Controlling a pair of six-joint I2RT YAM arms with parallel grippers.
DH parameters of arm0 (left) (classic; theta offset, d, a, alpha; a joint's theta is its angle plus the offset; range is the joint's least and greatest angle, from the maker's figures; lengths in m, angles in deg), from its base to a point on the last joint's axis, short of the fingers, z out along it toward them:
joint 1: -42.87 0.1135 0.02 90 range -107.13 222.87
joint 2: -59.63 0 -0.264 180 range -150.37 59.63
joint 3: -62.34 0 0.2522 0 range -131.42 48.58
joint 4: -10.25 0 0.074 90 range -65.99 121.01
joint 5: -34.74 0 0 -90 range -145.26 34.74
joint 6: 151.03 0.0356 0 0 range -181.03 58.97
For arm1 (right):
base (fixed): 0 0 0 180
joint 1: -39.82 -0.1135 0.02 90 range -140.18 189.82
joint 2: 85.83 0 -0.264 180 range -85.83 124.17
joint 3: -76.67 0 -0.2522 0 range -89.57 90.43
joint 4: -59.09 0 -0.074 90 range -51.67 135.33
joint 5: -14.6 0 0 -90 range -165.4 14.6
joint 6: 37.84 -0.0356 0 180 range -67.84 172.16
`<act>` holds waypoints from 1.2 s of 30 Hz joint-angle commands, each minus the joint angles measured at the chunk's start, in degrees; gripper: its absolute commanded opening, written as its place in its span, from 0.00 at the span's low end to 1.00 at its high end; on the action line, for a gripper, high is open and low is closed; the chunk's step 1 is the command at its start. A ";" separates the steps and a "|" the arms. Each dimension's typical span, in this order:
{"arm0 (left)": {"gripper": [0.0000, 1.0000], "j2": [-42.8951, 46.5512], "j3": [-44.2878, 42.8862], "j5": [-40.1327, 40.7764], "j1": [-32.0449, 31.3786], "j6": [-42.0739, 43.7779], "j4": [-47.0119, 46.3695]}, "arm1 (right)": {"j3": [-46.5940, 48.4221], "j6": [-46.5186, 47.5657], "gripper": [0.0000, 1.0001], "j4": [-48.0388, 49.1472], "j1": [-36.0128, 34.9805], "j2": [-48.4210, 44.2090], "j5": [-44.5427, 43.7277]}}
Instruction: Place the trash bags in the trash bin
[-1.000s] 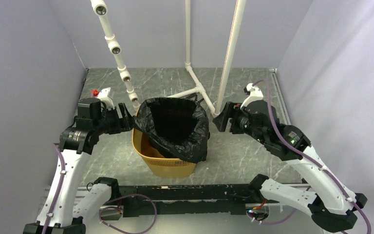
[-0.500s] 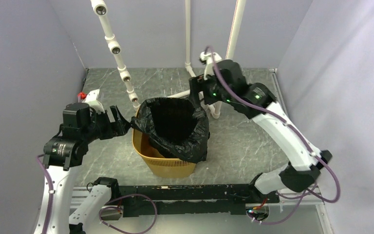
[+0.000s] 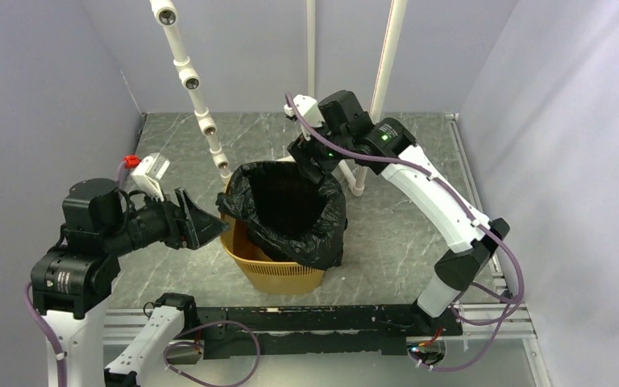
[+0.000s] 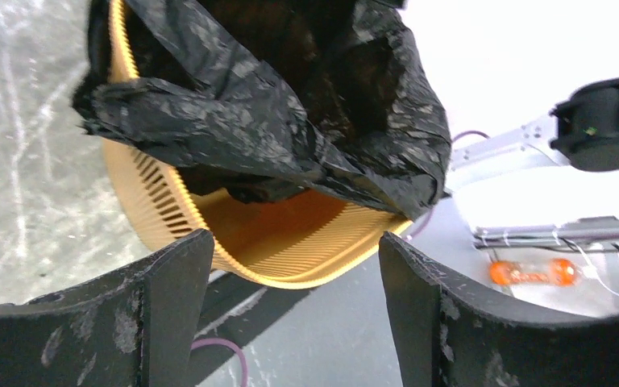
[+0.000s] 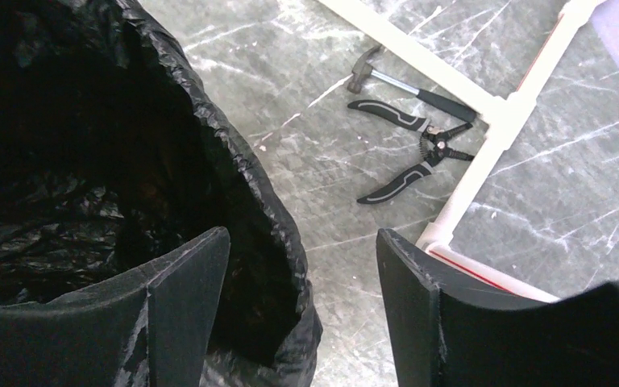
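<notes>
The yellow-orange trash bin point(image 3: 278, 272) stands mid-table with the crinkled black trash bag point(image 3: 290, 211) lining it, draped over the rim on the right and sagging inside on the left. My left gripper point(image 3: 199, 227) is open, a short way left of the bin, touching nothing. The left wrist view shows its gripper point(image 4: 294, 240) gaping toward the bin point(image 4: 290, 250) and the bag point(image 4: 250, 121). My right gripper point(image 3: 307, 158) hangs open over the bin's far rim. In the right wrist view, the gripper point(image 5: 302, 234) straddles the bag's edge point(image 5: 242, 173) without closing on it.
A white pipe frame point(image 3: 334, 153) stands behind the bin, with a slanted pipe point(image 3: 193, 89) carrying cameras on the left. Black-handled pliers point(image 5: 411, 153) and a small hammer point(image 5: 387, 76) lie on the marble floor by a frame pipe point(image 5: 483, 153). Grey walls enclose three sides.
My right arm swung from the bin's right side round to its far rim. My left arm drew back from the bin's left rim, toward the near left.
</notes>
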 commanded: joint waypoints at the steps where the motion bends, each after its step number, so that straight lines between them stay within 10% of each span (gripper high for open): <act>1: 0.79 -1.12 1.27 -10.37 0.04 -4.97 -1.69 | 2.38 5.23 0.69 -1.77 0.17 2.65 2.30; 19: 0.68 -1.54 4.31 -4.85 0.04 -18.22 -9.50 | -10.00 -5.50 0.11 5.94 0.51 -6.09 -9.74; 36: 0.47 -4.99 12.37 -0.13 0.04 -20.54 -22.91 | -15.20 -11.83 0.07 7.36 0.55 -7.73 -10.20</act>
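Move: The trash bag's far right rim lies just under the right hand's open fingers, some 5 cm below, about 1 cm ahead and 1 cm to the right. From that hand the bin's middle is about 11 cm back, 8 cm left and 17 cm below; the pliers lie some 12 cm ahead, 2 cm right and 30 cm below. The bag's left rim is about 6 cm ahead of the left hand, 3 cm right and 9 cm below, with the bin's middle 8 cm ahead, 11 cm right and 22 cm below. Straight down about 4 cm goes the right hand, closing as it sinks until it pinches the bag's far right rim, then it draws the rim some 4 cm to the right and a little back, turning clockwise. The left hand first slips right a couple of centimetres as its wrist tilts, waits, then reaches forward about 6 cm and slightly down towards the bag's left rim, fingers partly closing; its contact can't be made out. ##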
